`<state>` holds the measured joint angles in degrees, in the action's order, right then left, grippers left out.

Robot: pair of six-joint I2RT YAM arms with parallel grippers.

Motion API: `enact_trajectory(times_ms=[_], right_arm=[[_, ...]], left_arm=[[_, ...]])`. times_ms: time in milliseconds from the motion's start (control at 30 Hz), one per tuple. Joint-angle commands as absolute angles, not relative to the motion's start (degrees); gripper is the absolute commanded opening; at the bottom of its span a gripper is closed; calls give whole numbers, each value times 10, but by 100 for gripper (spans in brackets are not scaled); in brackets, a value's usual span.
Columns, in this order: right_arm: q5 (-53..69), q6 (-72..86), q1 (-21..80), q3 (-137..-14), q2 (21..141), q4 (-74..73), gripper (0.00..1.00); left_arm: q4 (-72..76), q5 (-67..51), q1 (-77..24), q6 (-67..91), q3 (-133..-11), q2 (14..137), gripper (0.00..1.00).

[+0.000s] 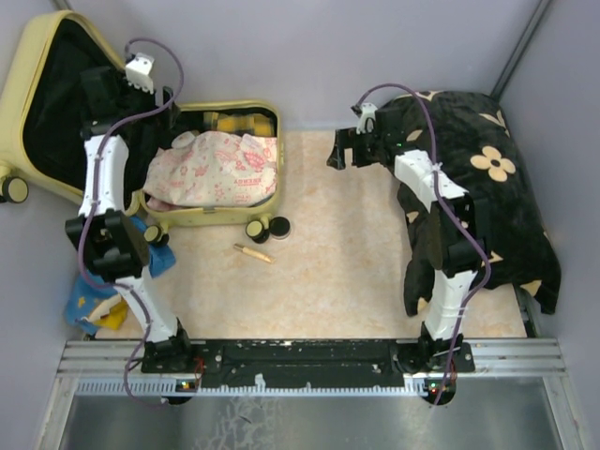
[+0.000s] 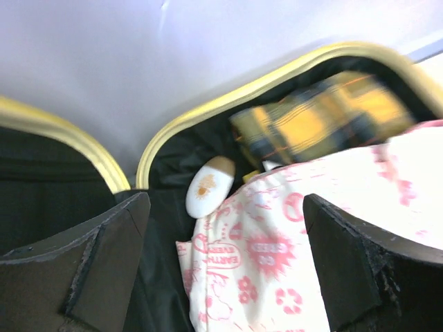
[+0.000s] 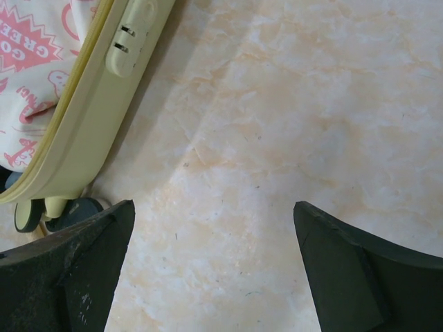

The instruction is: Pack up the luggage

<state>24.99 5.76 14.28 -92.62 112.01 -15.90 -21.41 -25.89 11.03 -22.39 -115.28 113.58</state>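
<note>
The luggage (image 1: 246,212) lies open at the back left, its lid (image 1: 23,94) leaning against the wall. In its black-lined base sit a white cloth with pink print (image 1: 216,169), a yellow plaid piece (image 1: 234,122) and a small white bottle (image 2: 210,187). My left gripper (image 1: 172,114) hovers over the base's back left corner. Its jaws stand wide open above the printed cloth (image 2: 277,263), holding nothing (image 2: 225,266). My right gripper (image 1: 337,152) hangs open over bare table to the right of the luggage (image 3: 83,138), with only the marbled tabletop showing between its fingers (image 3: 211,270).
A big black cloth with beige flowers (image 1: 487,169) covers the right side of the table, under the right arm. A small wooden piece (image 1: 251,253) lies in front of the luggage wheels (image 1: 267,228). A blue and yellow cloth (image 1: 103,300) sits by the left arm's base.
</note>
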Motion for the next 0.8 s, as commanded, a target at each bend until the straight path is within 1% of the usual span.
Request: enact_trajectory(times_ms=[0,167,367,433,500,633,767], right_arm=[[269,64,135,-910,1062,-132,98],[299,56,123,-888,1048,-137,99],[312,34,114,-869,1032,-152,99],[316,29,111,-860,1027,-153,99],[323,26,108,-851,1022,-152,99],[352,23,104,-846,1024,-164,99],[365,20,104,-845,1024,-177,99]], left_arm=[[-248,-401,111,-278,-1046,1031,96],[-290,-455,104,-346,-940,942,98],[-429,-487,71,-568,-829,848,100],[-508,-480,52,-673,-791,819,100],[-553,-448,26,-763,-743,783,100],[-544,-396,-18,-851,-644,733,98],[-535,-367,-72,-898,-587,732,96]])
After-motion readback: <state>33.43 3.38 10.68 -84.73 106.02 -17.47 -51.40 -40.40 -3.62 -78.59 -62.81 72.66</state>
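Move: The tan tube lies on the table roughly 34 cm back from the left gripper, 24 cm to its right and about 29 cm below it. The suitcase wheel stands some 6 cm farther out than the tube and 1 cm to its right; the black-lidded jar stands about 7 cm farther out and 7 cm right of it. From the right gripper the tube is about 26 cm back, 26 cm left and 16 cm below. Bring the empty left gripper back about 29 cm and 15 cm to the right, towards the tan tube, rising a few centimetres first to cross out over the suitcase, then sinking about 17 cm. Swing the fingers clockwise some 55 degrees while rolling the hand's left side up, and keep them wide open, touching nothing. Ease the open right gripper back about 4 cm. ##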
